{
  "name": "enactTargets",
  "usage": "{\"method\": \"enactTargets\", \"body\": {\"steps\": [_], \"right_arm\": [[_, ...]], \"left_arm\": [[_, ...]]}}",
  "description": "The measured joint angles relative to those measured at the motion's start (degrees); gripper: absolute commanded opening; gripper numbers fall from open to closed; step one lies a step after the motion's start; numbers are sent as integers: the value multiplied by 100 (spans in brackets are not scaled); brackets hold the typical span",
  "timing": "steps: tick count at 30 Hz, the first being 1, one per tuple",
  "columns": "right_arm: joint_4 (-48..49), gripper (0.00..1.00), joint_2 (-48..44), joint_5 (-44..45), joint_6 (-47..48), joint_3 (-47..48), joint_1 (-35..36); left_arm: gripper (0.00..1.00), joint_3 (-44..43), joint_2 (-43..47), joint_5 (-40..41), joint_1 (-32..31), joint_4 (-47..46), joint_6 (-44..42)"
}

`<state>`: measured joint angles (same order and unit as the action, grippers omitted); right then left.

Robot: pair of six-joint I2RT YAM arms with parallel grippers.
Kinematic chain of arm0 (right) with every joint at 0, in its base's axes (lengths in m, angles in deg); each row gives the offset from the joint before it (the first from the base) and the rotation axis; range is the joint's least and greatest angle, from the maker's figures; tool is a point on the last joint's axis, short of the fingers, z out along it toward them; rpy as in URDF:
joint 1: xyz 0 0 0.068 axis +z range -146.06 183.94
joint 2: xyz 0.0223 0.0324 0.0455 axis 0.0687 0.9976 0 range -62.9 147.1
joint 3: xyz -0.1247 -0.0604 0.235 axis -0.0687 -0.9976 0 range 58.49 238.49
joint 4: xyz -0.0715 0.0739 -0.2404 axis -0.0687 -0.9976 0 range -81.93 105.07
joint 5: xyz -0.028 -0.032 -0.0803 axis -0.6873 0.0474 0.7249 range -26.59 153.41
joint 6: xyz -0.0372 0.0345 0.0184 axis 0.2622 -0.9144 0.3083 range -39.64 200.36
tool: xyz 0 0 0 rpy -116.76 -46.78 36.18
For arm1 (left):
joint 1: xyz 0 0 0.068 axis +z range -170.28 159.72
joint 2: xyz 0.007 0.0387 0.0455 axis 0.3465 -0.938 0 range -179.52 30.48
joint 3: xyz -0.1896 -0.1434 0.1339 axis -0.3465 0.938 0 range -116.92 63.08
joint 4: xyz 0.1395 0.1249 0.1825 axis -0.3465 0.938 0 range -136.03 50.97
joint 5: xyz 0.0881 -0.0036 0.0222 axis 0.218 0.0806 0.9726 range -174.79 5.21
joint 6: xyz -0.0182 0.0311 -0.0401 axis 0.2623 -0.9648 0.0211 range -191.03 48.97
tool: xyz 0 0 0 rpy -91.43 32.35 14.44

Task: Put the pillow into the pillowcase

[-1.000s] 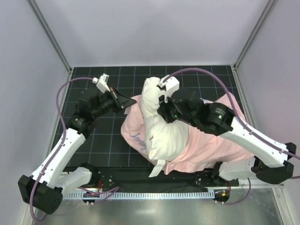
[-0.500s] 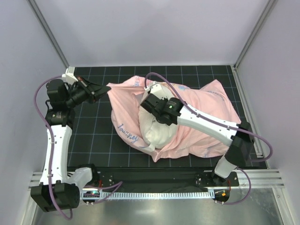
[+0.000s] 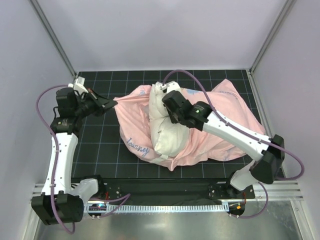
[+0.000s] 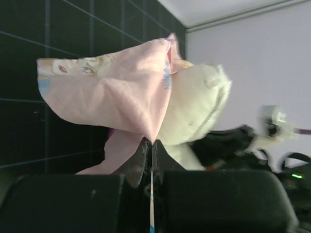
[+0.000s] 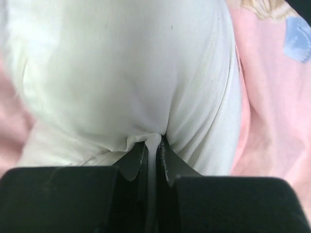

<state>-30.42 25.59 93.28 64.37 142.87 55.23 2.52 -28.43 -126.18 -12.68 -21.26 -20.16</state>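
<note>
The white pillow [image 3: 164,131] lies mid-table, partly wrapped by the pink pillowcase [image 3: 227,125], which spreads to the right and folds over its left side. My left gripper [image 3: 111,103] is shut on the pillowcase's left edge and holds it stretched out and lifted. In the left wrist view the pink fabric [image 4: 116,92] runs into the closed jaws, with the pillow [image 4: 199,104] behind. My right gripper [image 3: 167,102] is shut on a pinch of the pillow's fabric near its middle. The right wrist view shows the white pillow [image 5: 121,73] and the pink case [image 5: 272,97] at right.
The black gridded table [image 3: 100,145] is walled by pale panels on the left, back and right. The arm bases and a cable rail [image 3: 165,205] sit along the near edge. The right arm's forearm [image 3: 235,135] crosses over the pillowcase.
The right gripper has moved down with the pillow, still gripping it. The pillowcase's left flap has shifted a little, and the left gripper holds near the same spot.
</note>
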Motion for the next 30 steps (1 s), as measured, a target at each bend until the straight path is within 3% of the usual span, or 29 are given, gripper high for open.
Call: {"method": "enactTargets", "body": {"steps": [6, 7, 8, 11, 17, 23, 30], "right_arm": [[911, 4, -844, -1261, 435, -601, -146], [1075, 4, -940, -1401, 498, -726, -155], [1163, 4, -999, -1499, 538, -815, -160], [1617, 4, -1137, -1799, 660, -1217, -166], [2422, 4, -1209, -2072, 695, -1794, -166], [2992, 4, -1705, -2024, 487, -2210, -166], [3134, 4, -2367, -1928, 144, -2323, -212]], "left_arm": [[17, -114, -186, 1895, -1082, 706, -1051], [23, -114, -216, 2214, -1228, 811, -1176], [36, -114, -243, 2522, -1360, 918, -1298], [52, -114, -269, 3386, -1716, 1163, -1534], [55, -63, -262, 4404, -2747, 1298, -1541], [56, 748, -291, 4789, -3921, 557, -1113], [59, 1786, -717, 4889, -4212, -645, -525]]}}
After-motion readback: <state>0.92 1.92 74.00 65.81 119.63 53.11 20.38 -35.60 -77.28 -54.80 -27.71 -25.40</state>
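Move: The left hand pinches the stretched-out corner of the pillowcase. The lettered edge it heads for lies about 8 cm to its right, 5 cm back and 28 cm below. The pillow's middle stands about 23 cm to its right, level fore and aft, some 20 cm lower. From the right hand, gripping the pillow, the lettered edge is about 16 cm left, 5 cm back and 20 cm down; the pillowcase body is some 17 cm right and 2 cm back, 18 cm below. Downward, almost 20 cm in all, the left hand sinks, opening its fingers to let go of the pillowcase corner, rolling so its left side rises, then swinging right and slightly back to hover open near the lettered edge. The right hand keeps its pinch on the pillow and draws it up about 6 cm, a little back and left, dipping briefly midway and rolling its left side up. ##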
